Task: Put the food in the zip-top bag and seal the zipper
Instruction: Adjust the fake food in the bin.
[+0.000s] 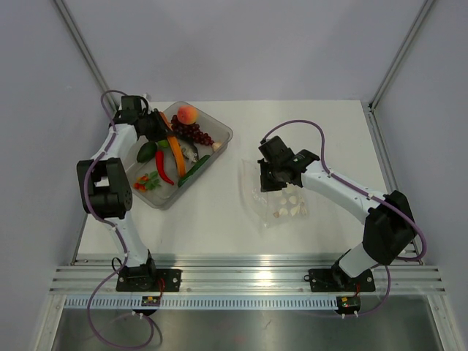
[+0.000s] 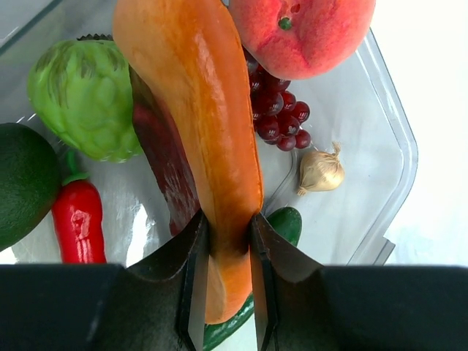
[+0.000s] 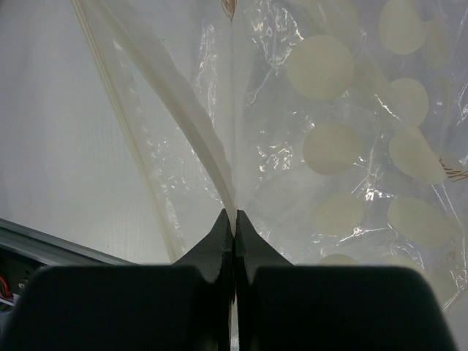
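Observation:
My left gripper (image 1: 162, 131) (image 2: 228, 219) is shut on the orange-red fruit wedge (image 1: 175, 150) (image 2: 205, 110) over the clear grey tray (image 1: 222, 131) (image 2: 401, 146). In the tray lie a peach (image 1: 187, 114) (image 2: 307, 33), dark-red grapes (image 1: 194, 134) (image 2: 278, 117), a light-green custard apple, an avocado (image 1: 146, 152) (image 2: 22, 183), a red chili (image 1: 162, 167) (image 2: 77, 223) and a cucumber (image 1: 194, 170) (image 2: 287, 223). My right gripper (image 1: 267, 179) (image 3: 234, 216) is shut on the mouth edge of the spotted zip-top bag (image 1: 281, 201) (image 3: 336, 146), at its zipper (image 3: 197, 124).
A small garlic bulb (image 2: 320, 170) and some small red and green pieces (image 1: 148, 183) also lie in the tray. The bag rests on the white table right of centre. Metal frame posts stand at the back corners, and a rail runs along the near edge.

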You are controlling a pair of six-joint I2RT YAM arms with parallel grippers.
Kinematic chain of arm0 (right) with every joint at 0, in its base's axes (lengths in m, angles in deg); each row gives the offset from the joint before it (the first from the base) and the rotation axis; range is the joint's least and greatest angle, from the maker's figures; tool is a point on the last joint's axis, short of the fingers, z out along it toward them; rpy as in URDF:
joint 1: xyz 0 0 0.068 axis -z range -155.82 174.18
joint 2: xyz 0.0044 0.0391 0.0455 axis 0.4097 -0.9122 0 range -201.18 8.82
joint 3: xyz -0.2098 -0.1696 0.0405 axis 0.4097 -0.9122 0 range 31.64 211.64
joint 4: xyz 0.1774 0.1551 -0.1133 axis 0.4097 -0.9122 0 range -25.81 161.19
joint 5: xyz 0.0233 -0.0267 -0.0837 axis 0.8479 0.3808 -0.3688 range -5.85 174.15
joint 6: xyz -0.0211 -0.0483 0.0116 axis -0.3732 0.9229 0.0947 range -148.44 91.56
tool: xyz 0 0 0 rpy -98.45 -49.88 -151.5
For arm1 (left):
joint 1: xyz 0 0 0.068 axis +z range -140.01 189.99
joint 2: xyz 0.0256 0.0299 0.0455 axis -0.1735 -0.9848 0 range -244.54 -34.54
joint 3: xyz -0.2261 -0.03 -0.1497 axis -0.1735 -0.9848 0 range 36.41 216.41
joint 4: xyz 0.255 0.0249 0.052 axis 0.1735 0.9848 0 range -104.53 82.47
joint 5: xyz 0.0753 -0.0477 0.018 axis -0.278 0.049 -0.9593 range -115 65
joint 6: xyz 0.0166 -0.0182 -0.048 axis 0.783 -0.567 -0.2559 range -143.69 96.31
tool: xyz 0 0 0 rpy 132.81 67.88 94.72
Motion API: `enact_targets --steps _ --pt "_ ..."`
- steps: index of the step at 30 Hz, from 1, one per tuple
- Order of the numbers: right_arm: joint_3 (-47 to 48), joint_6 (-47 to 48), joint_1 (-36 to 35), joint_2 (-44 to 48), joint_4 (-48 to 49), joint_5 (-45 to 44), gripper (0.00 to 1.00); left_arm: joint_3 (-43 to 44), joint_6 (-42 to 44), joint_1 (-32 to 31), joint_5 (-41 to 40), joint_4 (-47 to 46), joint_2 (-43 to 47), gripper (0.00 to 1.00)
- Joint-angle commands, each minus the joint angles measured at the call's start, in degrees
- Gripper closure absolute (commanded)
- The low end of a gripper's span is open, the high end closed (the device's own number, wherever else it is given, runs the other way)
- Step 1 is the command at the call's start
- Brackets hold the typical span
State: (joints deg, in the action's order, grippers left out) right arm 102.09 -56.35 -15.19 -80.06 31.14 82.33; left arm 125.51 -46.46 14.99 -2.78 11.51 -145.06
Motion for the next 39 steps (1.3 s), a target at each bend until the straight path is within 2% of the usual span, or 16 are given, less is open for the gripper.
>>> enact_targets --steps 1,4,5,7,10,12,14,15,18,19,21,25,28,32,39 --pt "0.12 -0.14 0.00 0.55 1.91 1.12 1.00 -2.43 2.98 1.33 -5.34 3.31 0.83 0.99" --pt "0.12 -0.14 0.00 0.38 2.08 1.39 1.00 -2.44 3.78 1.86 -6.22 5.24 0.92 0.85" --pt "0.21 -0.14 0.00 0.46 2.17 1.56 1.00 -2.44 4.04 1.95 -6.57 5.94 0.92 0.77" --pt "0.30 -0.14 0.00 0.55 2.17 1.47 1.00 -2.44 4.31 2.12 -7.45 6.74 0.83 0.74" --pt "0.21 -0.22 0.00 0.64 2.17 1.47 1.00 -2.97 4.40 2.39 -8.68 7.09 0.92 0.62" --pt "0.21 0.04 0.00 0.64 2.17 1.47 1.00 -3.05 4.48 2.65 -8.94 7.53 0.83 0.40" --pt "0.12 -0.05 0.00 0.73 2.17 1.47 1.00 -3.05 4.48 2.57 -9.03 7.62 0.57 0.33" --pt "0.12 0.04 0.00 0.73 2.17 1.65 1.00 -3.05 4.48 2.56 -9.12 7.62 0.48 0.26" --pt "-0.23 -0.05 0.00 0.90 2.17 1.47 1.00 -2.97 4.40 2.56 -9.30 7.36 0.13 0.29" --pt "-0.41 -0.14 -0.09 0.99 2.17 1.47 1.00 -2.88 4.22 2.56 -9.65 7.18 0.04 0.40" --pt "-0.67 -0.14 0.00 0.99 2.26 1.39 1.00 -2.79 4.13 2.57 -9.74 6.92 0.04 0.44" --pt "-1.02 -0.40 0.00 0.99 2.44 1.56 1.00 -1.65 4.13 2.56 -9.65 6.91 -0.48 0.32" --pt "-1.11 -0.31 0.00 0.82 2.61 1.65 1.00 -0.33 4.22 2.57 -7.73 7.27 -0.84 0.30" --pt "-1.02 -0.31 0.00 0.82 2.79 1.56 1.00 0.80 4.74 2.39 -4.82 6.30 -0.92 0.22" --pt "-0.85 -0.14 0.00 0.46 2.70 1.56 1.00 7.47 5.80 1.95 -4.03 8.75 -4.35 0.22"
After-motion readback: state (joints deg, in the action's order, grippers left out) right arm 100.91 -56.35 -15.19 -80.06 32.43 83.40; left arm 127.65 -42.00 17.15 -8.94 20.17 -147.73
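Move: My left hand is already shut on the long orange-rinded meat. The spot it goes to is the bin floor about 6 cm back towards me and roughly 9 cm below. Around that spot, counted from my left hand, the avocado is about 9 cm left and 5 cm back, the red pepper 4 cm left and 11 back, the cucumber 7 cm right and 10 back. From my right hand the spot is about 30 cm left and 10 ahead. I ease my left hand leftward with the meat still gripped, then spread my fingers wide and let go of it while I sink about 4.5 cm into the bin, drawing back and left some 4 cm each and tipping the fingers down about 10 degrees. I linger low, opening further, then begin to rise and edge forward. My right hand stays put, keeping its pinch on the bag's edge. ##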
